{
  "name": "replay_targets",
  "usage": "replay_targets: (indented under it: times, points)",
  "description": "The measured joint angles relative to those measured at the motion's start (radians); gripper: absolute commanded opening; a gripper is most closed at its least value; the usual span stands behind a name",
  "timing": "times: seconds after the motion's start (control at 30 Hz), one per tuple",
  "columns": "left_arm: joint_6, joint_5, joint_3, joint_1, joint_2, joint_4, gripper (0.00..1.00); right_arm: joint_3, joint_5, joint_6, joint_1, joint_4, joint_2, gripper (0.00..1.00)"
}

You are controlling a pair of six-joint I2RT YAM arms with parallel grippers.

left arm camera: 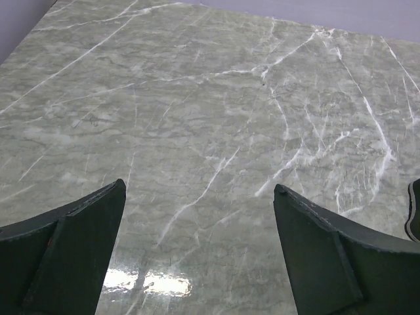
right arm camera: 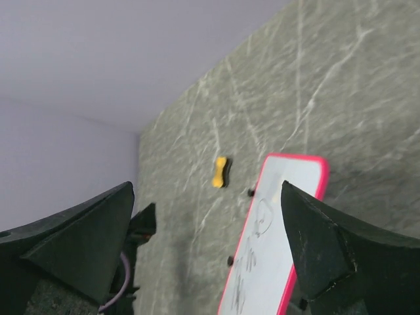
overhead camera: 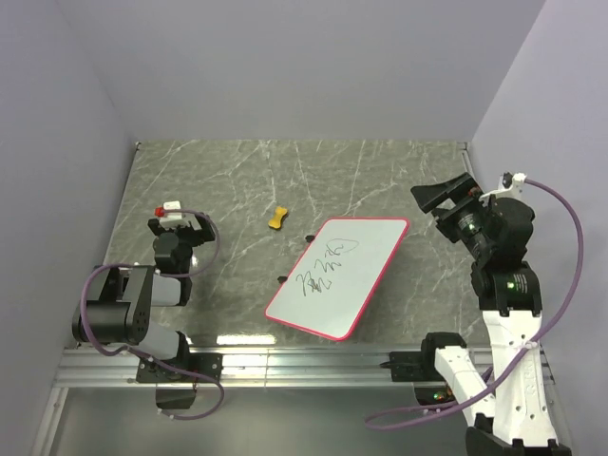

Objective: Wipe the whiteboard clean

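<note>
The whiteboard [overhead camera: 338,275] lies flat at the table's middle, white with a pink-red rim and dark scribbles; it also shows in the right wrist view [right arm camera: 269,256]. A small yellow bone-shaped eraser [overhead camera: 277,218] lies on the table up and left of the board, also in the right wrist view [right arm camera: 220,172]. My left gripper [overhead camera: 179,225] is open and empty at the left, low over bare marble [left arm camera: 200,190]. My right gripper [overhead camera: 445,193] is open and empty, raised to the right of the board's top corner [right arm camera: 207,190].
A small red and white part sits on the left gripper. Two small black pegs [overhead camera: 310,237] sit along the board's left edge. The grey marble tabletop [overhead camera: 285,171] ends at walls behind and to both sides. A metal rail [overhead camera: 304,366] runs along the near edge.
</note>
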Motion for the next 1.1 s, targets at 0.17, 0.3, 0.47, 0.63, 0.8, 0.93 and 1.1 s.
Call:
replay_targets:
  times: [0.17,0.3,0.47,0.63,0.8,0.93,1.1]
  points:
    - [0.000,0.000,0.000,0.000,0.000,0.000,0.99,-0.002,-0.114,0.042,0.000,-0.032,-0.018,1.00]
    - [0.000,0.011,0.052,0.001,-0.023,-0.127,0.99,-0.047,-0.151,0.097,0.000,-0.066,-0.051,1.00]
    - [-0.134,0.022,0.712,0.001,0.065,-0.900,0.99,-0.025,-0.143,0.065,0.000,-0.170,-0.062,1.00]
    - [-0.283,0.213,1.207,0.048,0.156,-1.254,0.99,0.050,-0.106,-0.020,0.000,-0.230,-0.056,1.00]
    - [-0.547,0.572,1.158,0.117,0.103,-1.210,0.99,0.038,-0.115,-0.038,0.000,-0.230,-0.102,1.00]
    - [-0.582,0.647,1.186,0.118,0.219,-1.362,0.97,0.025,-0.125,-0.039,0.002,-0.228,-0.133,1.00]
    - [-0.473,0.509,1.215,-0.056,0.278,-1.641,0.26,0.039,-0.097,-0.075,0.060,-0.260,-0.139,1.00]
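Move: The eraser lies about 24 cm to the left hand's right, some 9 cm ahead and 8 cm below; from the right hand it is about 37 cm left, 19 cm ahead and 31 cm below. The near black knob on the board's left edge sits 1 cm right and 18 cm nearer than the eraser, the far black knob 8 cm right and 6 cm nearer. The tilted whiteboard's middle is 16 cm right of the eraser and 18 cm nearer. The eraser is what the left hand swings towards, without touching it: up about 20 cm and forward, then rightward, down and a little back, ending some 13 cm right of its start. The wrist rolls and tips the fingers some 45 degrees down; they start to close in the air. The empty right hand draws back about 7 cm, staying open. ##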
